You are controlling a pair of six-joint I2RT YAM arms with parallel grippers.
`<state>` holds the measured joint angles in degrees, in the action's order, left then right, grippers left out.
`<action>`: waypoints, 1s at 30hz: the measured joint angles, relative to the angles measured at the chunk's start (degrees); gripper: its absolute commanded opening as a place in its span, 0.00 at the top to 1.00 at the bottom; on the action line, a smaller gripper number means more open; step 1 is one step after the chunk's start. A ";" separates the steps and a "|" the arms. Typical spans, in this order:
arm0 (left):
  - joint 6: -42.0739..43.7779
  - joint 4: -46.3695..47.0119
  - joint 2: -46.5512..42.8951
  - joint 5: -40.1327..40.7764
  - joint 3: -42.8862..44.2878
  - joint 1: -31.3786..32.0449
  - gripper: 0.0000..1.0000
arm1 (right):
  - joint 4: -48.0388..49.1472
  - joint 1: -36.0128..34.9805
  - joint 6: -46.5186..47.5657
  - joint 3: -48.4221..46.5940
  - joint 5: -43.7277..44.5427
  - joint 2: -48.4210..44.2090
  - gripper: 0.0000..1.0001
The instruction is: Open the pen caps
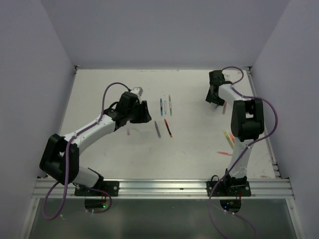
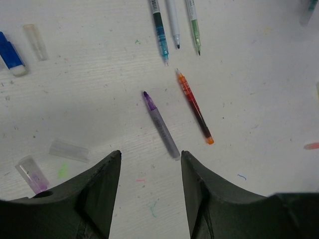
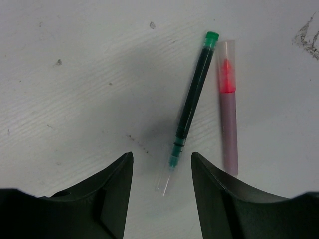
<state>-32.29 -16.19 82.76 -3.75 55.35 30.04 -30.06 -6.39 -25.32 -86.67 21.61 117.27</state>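
My left gripper (image 2: 150,154) stands open over bare table, nothing between its fingers. Just ahead of it lie an uncapped purple-grey pen (image 2: 160,124) and an orange-red pen (image 2: 194,107). Farther off lie a teal pen (image 2: 159,30), a white pen (image 2: 173,22) and a green pen (image 2: 193,25). Loose pen caps lie to the left: a blue cap (image 2: 10,52), a clear cap (image 2: 36,42), another clear one (image 2: 69,149) and a purple-tinted cap (image 2: 32,174). My right gripper (image 3: 162,157) is open above a dark green pen (image 3: 192,99), whose clear cap (image 3: 164,181) lies between the fingers. Beside it lies a pink-tipped pen (image 3: 228,104), also capped.
In the top view the left gripper (image 1: 147,113) is left of the middle pen group (image 1: 164,107), and the right gripper (image 1: 215,101) is at the far right. Yellow and orange pens (image 1: 228,138) lie by the right arm. White walls close in the table (image 1: 189,159) on three sides.
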 measured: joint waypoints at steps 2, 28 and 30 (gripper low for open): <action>0.00 0.24 0.00 -0.31 -0.35 0.00 0.45 | 0.02 0.85 -0.02 -0.76 0.00 0.85 0.46; -0.13 4.61 0.39 -5.16 -1.90 0.00 0.45 | 11.34 3.10 -2.29 5.84 -14.69 -0.09 1.00; -0.70 6.34 0.39 -7.06 -2.60 0.00 0.47 | 13.07 1.36 -3.48 11.26 -17.81 -4.22 1.00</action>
<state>-32.99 -9.85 83.15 -10.81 52.75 30.04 -16.99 -5.04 -28.80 -75.42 3.79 113.06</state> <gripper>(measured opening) 0.548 0.052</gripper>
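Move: The green-capped pen lies about 3 cm ahead, 4 cm right and 2 cm below the right hand, slanting forward-right, with its clear cap at the near end. The pink marker is 3 cm to the right of that pen and 2 cm nearer. The green uncapped pen is some 28 cm left of the right hand, level with it; the yellow marker is 21 cm back, 4 cm right. From the left hand the green-capped pen is about 18 cm ahead, 47 cm right, 10 cm below. Rightward and down about 3 cm, edging forward, the right hand sets its open fingers around the green-capped pen and closes, pinching the barrel just above the clear cap. Still easing forward as it shuts, it then sweeps left and back, rising slightly and rolling some 15 degrees, left side up. Late on, the empty left hand slips 2 cm right, fingers staying open. ##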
